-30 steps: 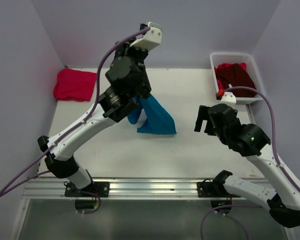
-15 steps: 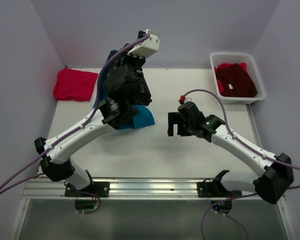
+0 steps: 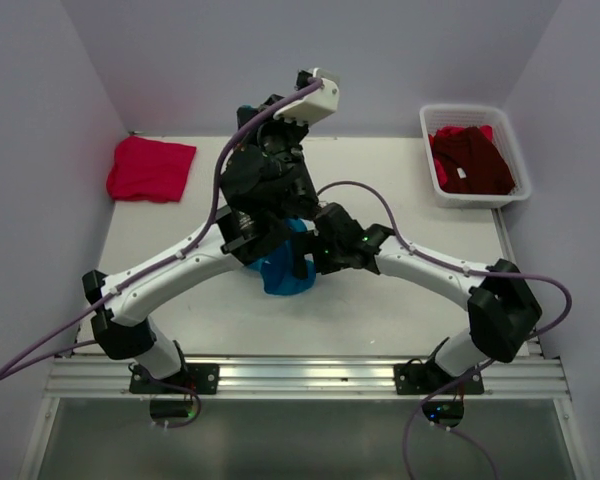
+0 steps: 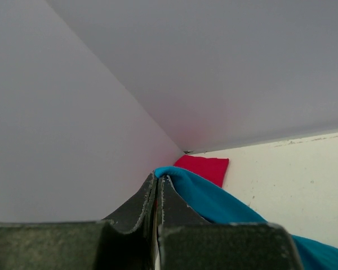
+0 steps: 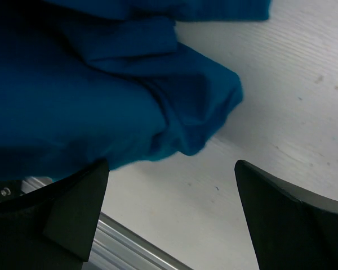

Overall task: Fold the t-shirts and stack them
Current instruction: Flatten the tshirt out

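The teal-blue t-shirt (image 3: 285,272) hangs in a bunch over the middle of the table, its lower part resting there. My left gripper (image 4: 158,178) is shut on a fold of this cloth (image 4: 214,197) and holds it up. My right gripper (image 3: 306,256) is low beside the bunched lower end (image 5: 158,95). It is open, with the shirt's hanging tip above the gap and bare table between its fingers (image 5: 73,216). The pinkish-red t-shirt (image 3: 150,168) lies folded in the far left corner. The dark maroon t-shirt (image 3: 470,160) lies in the basket.
The white mesh basket (image 3: 462,108) stands at the far right corner. Walls close in the table at the back and both sides. A metal rail (image 3: 300,372) runs along the near edge, between the arm bases.
My right arm has swung left across the table to the teal shirt, its jaws still wide. The left gripper stayed about where it was and the shirt has gathered from a spread drape into a bunch.
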`<act>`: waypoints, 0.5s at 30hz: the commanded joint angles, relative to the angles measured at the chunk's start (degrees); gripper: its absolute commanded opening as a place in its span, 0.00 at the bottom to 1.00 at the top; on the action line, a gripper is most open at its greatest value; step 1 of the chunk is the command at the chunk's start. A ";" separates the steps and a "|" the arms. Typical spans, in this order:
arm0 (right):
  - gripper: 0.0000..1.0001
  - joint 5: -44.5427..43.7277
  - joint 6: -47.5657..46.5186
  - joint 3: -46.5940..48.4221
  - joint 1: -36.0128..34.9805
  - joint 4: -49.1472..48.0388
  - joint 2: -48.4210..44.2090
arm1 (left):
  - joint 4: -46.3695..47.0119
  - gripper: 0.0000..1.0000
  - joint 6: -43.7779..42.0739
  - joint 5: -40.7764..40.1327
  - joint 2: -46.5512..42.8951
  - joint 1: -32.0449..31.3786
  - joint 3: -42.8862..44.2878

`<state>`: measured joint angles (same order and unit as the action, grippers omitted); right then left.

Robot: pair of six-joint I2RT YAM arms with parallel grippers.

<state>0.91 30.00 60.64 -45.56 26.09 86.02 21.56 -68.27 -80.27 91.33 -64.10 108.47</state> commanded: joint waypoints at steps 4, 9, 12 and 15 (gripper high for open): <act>0.99 -0.38 -2.31 10.28 -4.45 -4.11 7.58 | 5.16 0.00 -3.62 -1.38 0.43 -2.96 1.40; 0.99 -3.80 -4.16 17.22 -4.98 -2.54 14.34 | 8.31 0.00 -6.87 -3.40 -0.54 -4.81 -1.06; 0.99 -9.42 -5.74 18.72 -4.98 0.28 14.36 | 13.32 0.00 -10.82 -4.45 -2.81 -5.43 -3.61; 0.99 -10.84 -6.79 17.32 -4.98 0.89 12.52 | 13.51 0.00 -11.10 -4.81 -4.31 -5.43 -5.02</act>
<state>-5.52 25.67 76.93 -50.57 25.32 100.86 29.17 -75.77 -84.07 90.94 -69.19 104.07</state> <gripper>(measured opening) 0.986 0.009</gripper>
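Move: To the right hand's left, about 8 cm off and some 3 cm ahead at nearly its own height, is the hanging lower part of the blue t-shirt. The shirt's loose corner lies on the table about 5 cm ahead and 5 cm to the left of this hand, roughly 10 cm below it. The left fingers already hold the shirt's top; from them the lower part is about 43 cm down, 4 cm to the right and 2 cm back. Sweeping left about 7 cm at low height, the right hand, fingers wide open, closes in on the hanging lower part of the blue t-shirt, then turns forward some 4 cm alongside it, its fingertips tilting up slightly. The left hand keeps its pinch on the shirt's top high above and eases about 3 cm back, right and down. ##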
